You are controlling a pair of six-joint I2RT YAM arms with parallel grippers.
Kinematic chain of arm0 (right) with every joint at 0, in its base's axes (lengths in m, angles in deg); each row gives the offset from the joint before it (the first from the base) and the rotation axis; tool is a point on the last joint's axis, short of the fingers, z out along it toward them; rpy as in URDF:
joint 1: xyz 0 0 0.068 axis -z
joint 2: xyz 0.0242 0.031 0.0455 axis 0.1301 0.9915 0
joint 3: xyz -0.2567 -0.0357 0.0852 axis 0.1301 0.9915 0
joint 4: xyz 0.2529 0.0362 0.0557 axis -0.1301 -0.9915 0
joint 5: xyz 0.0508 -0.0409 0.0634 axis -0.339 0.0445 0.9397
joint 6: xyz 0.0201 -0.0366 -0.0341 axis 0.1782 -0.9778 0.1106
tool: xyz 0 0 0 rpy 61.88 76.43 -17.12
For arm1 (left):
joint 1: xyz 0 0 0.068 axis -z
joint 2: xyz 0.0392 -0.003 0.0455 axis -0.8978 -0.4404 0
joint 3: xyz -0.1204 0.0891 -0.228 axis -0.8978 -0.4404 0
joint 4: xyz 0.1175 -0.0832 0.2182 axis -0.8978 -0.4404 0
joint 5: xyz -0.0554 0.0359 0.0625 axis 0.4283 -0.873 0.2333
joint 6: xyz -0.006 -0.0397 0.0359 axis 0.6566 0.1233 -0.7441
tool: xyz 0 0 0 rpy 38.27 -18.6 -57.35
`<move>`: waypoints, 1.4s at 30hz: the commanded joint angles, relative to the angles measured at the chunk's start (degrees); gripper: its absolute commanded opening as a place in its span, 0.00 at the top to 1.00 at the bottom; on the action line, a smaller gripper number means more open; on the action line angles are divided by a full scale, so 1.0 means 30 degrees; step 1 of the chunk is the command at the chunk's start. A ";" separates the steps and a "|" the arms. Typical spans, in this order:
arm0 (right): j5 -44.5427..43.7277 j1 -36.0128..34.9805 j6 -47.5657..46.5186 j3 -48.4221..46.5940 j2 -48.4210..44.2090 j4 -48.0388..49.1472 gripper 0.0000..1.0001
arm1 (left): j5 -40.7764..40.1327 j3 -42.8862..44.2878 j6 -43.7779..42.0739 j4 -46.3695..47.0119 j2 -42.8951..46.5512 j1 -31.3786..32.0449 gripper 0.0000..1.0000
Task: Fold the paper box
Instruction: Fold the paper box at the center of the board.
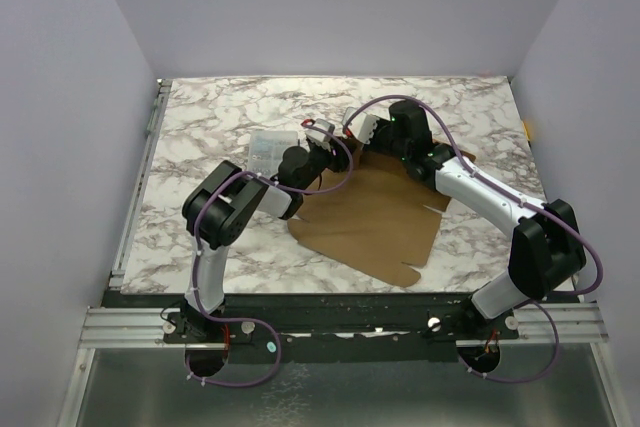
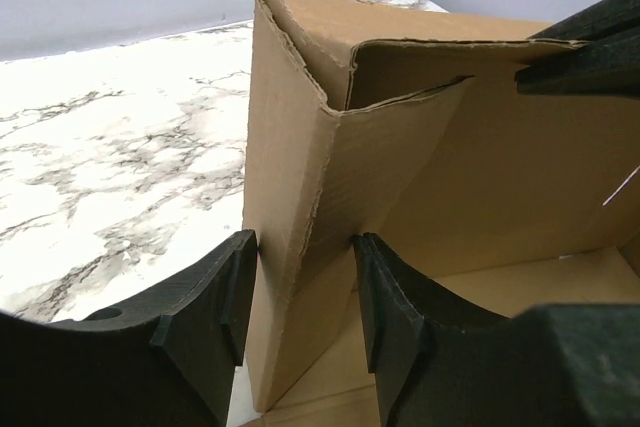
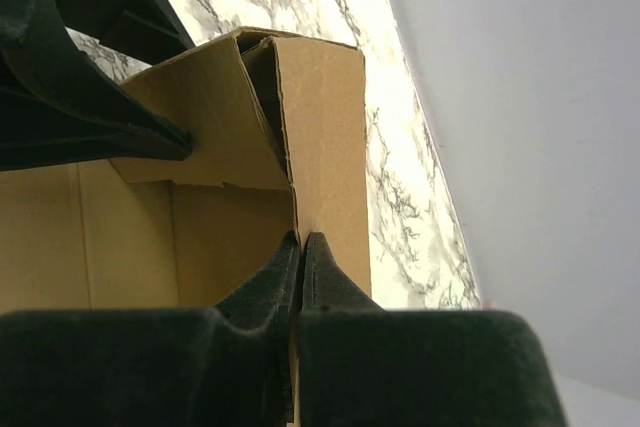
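The paper box (image 1: 372, 222) is a brown die-cut cardboard sheet lying mid-table, with its far end folded up into walls. In the left wrist view a raised corner of the box (image 2: 295, 137) stands between the fingers of my left gripper (image 2: 300, 292). Its jaws are apart and straddle the wall, the left pad (image 2: 235, 287) against the outer face. My right gripper (image 3: 301, 247) is shut on the thin upright edge of the box wall (image 3: 325, 117). Both grippers meet at the sheet's far end, the left gripper (image 1: 335, 155) beside the right gripper (image 1: 368, 147).
A small clear plastic case (image 1: 268, 152) lies on the marble table (image 1: 200, 127) just left of the left gripper. Pale enclosure walls surround the table. A metal rail (image 1: 340, 322) runs along the near edge by the arm bases.
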 commanded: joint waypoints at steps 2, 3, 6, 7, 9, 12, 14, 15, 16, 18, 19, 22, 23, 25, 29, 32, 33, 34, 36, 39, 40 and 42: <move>0.2281 -0.0301 0.1155 0.0561 0.0320 -0.2251 0.99 | -0.1682 0.0491 0.0553 0.1784 -0.0558 -0.0180 0.52; 0.2354 -0.0297 0.1234 0.0539 0.0320 -0.2274 0.99 | -0.1810 0.0546 0.0635 0.1793 -0.0589 -0.0157 0.53; 0.2579 -0.0300 0.1529 0.0406 0.0401 -0.2389 1.00 | -0.2432 0.0645 0.0825 0.1786 -0.0698 -0.0129 0.60; 0.2651 -0.0308 0.1666 0.0351 0.0429 -0.2434 1.00 | -0.2724 0.0646 0.0896 0.1805 -0.0709 -0.0106 0.63; 0.2849 -0.0305 0.1917 0.0231 0.0500 -0.2535 0.99 | -0.3288 0.0624 0.0970 0.1787 -0.0711 -0.0031 0.68; 0.3204 -0.0298 0.2303 0.0069 0.0656 -0.2657 0.99 | -0.3899 0.0644 0.1084 0.1786 -0.0699 0.0019 0.72; 0.3335 -0.0292 0.2568 -0.0029 0.0758 -0.2699 0.99 | -0.4072 0.0668 0.1087 0.1786 -0.0715 0.0055 0.77; 0.3453 -0.0307 0.2652 -0.0091 0.0807 -0.2751 0.97 | -0.4079 0.0696 0.1108 0.1786 -0.0689 0.0082 0.81; 0.3533 -0.0298 0.2729 -0.0172 0.0839 -0.2817 0.95 | -0.4106 0.0703 0.1151 0.1786 -0.0712 0.0085 0.84; 0.3811 -0.0305 0.2907 -0.0319 0.0896 -0.2956 0.91 | -0.4139 0.0704 0.1157 0.1786 -0.0693 0.0136 0.89; 0.3893 -0.0316 0.3021 -0.0420 0.0934 -0.3044 0.88 | -0.4186 0.0683 0.1135 0.1786 -0.0657 0.0158 0.89; 0.4125 -0.0302 0.3537 -0.0918 0.0951 -0.3605 0.78 | -0.4226 0.0555 0.0946 0.1786 -0.0554 0.0201 0.91; 0.4262 -0.0301 0.3744 -0.1089 0.0890 -0.3777 0.75 | -0.4227 0.0466 0.0842 0.1786 -0.0519 0.0210 0.91; 0.4429 -0.0285 0.4174 -0.1384 0.0688 -0.4008 0.70 | -0.4220 0.0323 0.0619 0.1772 -0.0415 0.0203 0.91; 0.4667 -0.0153 0.5068 -0.1910 0.0380 -0.4435 0.59 | -0.4311 0.0113 0.0242 0.1637 -0.0178 0.0184 0.91; 0.5247 0.0391 0.5964 -0.2398 0.0298 -0.5043 0.52 | -0.4390 0.0119 0.0179 0.1254 -0.0006 0.0197 0.91; 0.5563 0.0672 0.6285 -0.2596 0.0274 -0.5260 0.50 | -0.4415 0.0119 0.0204 0.1127 0.0055 0.0206 0.91; 0.5888 0.0978 0.6559 -0.2778 0.0230 -0.5507 0.46 | -0.4430 0.0119 0.0247 0.0979 0.0136 0.0203 0.92; 0.6378 0.1563 0.6916 -0.3112 0.0108 -0.6043 0.39 | -0.4406 0.0119 0.0341 0.0629 0.0398 0.0204 0.93; 0.6988 0.2327 0.7200 -0.3218 -0.0359 -0.6512 0.27 | -0.4474 0.0188 0.0588 -0.0411 0.0813 0.0206 0.97; 0.7216 0.2566 0.7271 -0.3203 -0.0614 -0.6597 0.25 | -0.4525 0.0193 0.0698 -0.0806 0.1011 0.0210 0.97; 0.7620 0.3069 0.7501 -0.3070 -0.1133 -0.6561 0.16 | -0.4562 0.0288 0.0752 -0.1845 0.1402 0.0203 0.98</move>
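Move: The box's far-left corner already stands between the left hand's half-open fingers, about 2 cm ahead and 1 cm up; the rim of the far wall lies some 6 cm right of that hand, 2 ahead and 5 above it. The clear plastic tray is about 17 cm to the left, level with it and 10 below. The right hand is still shut on that rim, with the corner roughly 6 cm to its left and 5 below. Left hand pinches the corner, easing 3 cm left-forward; right opens off the rim, backs 3 cm, tips down. ##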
